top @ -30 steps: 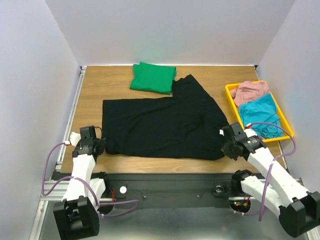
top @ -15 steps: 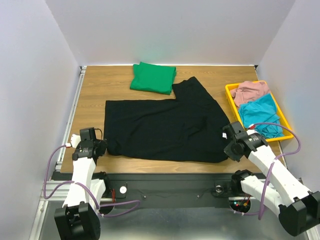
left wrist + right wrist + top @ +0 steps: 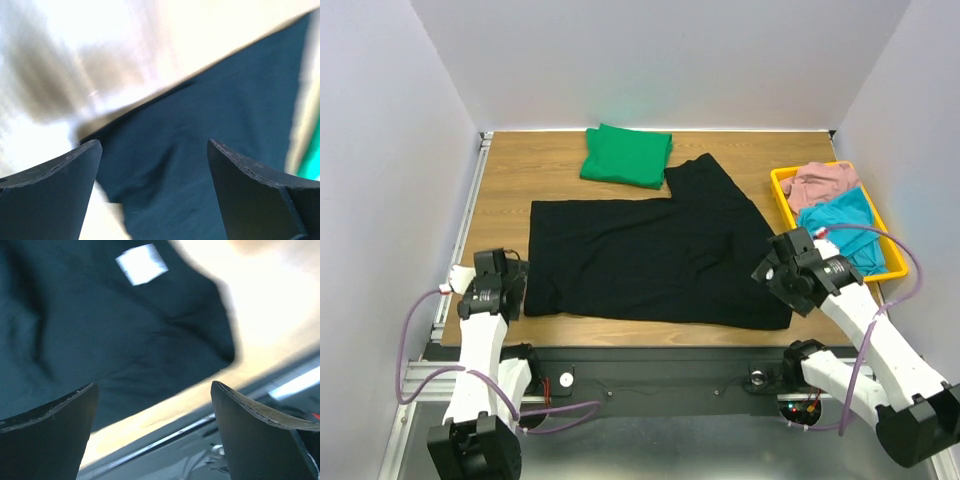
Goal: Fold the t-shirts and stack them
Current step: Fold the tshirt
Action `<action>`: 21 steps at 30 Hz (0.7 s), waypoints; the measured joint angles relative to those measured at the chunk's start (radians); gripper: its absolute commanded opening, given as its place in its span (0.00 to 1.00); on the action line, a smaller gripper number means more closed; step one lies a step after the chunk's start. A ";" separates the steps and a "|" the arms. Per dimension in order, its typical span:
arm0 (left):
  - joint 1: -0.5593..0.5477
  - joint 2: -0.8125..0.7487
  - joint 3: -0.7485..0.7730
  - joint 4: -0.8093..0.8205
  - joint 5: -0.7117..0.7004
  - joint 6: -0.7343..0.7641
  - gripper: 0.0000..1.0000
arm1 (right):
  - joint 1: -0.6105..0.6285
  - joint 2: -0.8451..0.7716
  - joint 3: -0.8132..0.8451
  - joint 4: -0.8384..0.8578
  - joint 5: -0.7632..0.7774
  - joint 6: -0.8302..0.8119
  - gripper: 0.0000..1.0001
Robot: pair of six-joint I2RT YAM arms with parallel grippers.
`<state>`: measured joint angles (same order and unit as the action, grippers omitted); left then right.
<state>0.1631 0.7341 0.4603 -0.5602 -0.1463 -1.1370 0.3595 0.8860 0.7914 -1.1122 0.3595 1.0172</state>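
The black t-shirt (image 3: 650,255) lies spread flat across the middle of the wooden table, one part reaching up toward the back. Its white tag (image 3: 141,263) shows in the right wrist view. The green t-shirt (image 3: 625,155) rests folded at the back edge. My left gripper (image 3: 512,292) (image 3: 154,145) is open just over the black t-shirt's (image 3: 210,115) near left corner, holding nothing. My right gripper (image 3: 772,272) (image 3: 154,386) is open above the near right corner of the black t-shirt (image 3: 100,330), also holding nothing.
A yellow tray (image 3: 895,255) at the right edge holds a pink cloth (image 3: 820,182) and a teal cloth (image 3: 840,230). A metal rail (image 3: 460,230) runs along the table's left side. The table's near edge (image 3: 165,410) lies closer to me than the right gripper.
Both grippers have opened and let go of the black t-shirt's near corners. The shirt's near edge now lies flat, and the right gripper has lifted a little.
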 measured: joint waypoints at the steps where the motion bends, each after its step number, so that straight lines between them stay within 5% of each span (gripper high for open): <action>1: 0.000 -0.007 0.024 -0.003 -0.016 0.001 0.99 | 0.000 0.011 0.000 0.042 -0.034 -0.032 1.00; 10: 0.000 -0.020 0.142 0.158 -0.042 0.065 0.99 | 0.076 0.435 0.003 0.545 -0.265 -0.225 1.00; 21: 0.000 0.281 0.162 0.292 0.050 0.140 0.98 | 0.127 0.693 0.109 0.806 -0.313 -0.277 1.00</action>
<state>0.1635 1.0153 0.6220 -0.2680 -0.0963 -0.9970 0.4862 1.5787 0.9005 -0.3061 0.0463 0.7406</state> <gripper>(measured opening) 0.985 0.998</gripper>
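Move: The crease in the black t-shirt's right middle lies about 15 cm ahead of my right hand, 17 cm to its left and 8 cm below. The white tag is some 6 cm straight ahead, the shirt's near right corner 8 cm back and 5 cm right, and the yellow basket 19 cm ahead and 17 cm right. From my left hand, the shirt's far left corner is about 19 cm ahead, 2 cm right and 5 cm below; the green t-shirt is 34 cm ahead, 26 cm right. With both grippers still wide open, I sweep my right hand left and forward over the black shirt, some 15 cm each way, sinking about 7 cm close to the creased cloth and turning roughly 30 degrees counter-clockwise. My left hand hops up about 9 cm, then sinks about halfway back, going 8 cm forward beside the shirt's left edge towards its far left corner. ##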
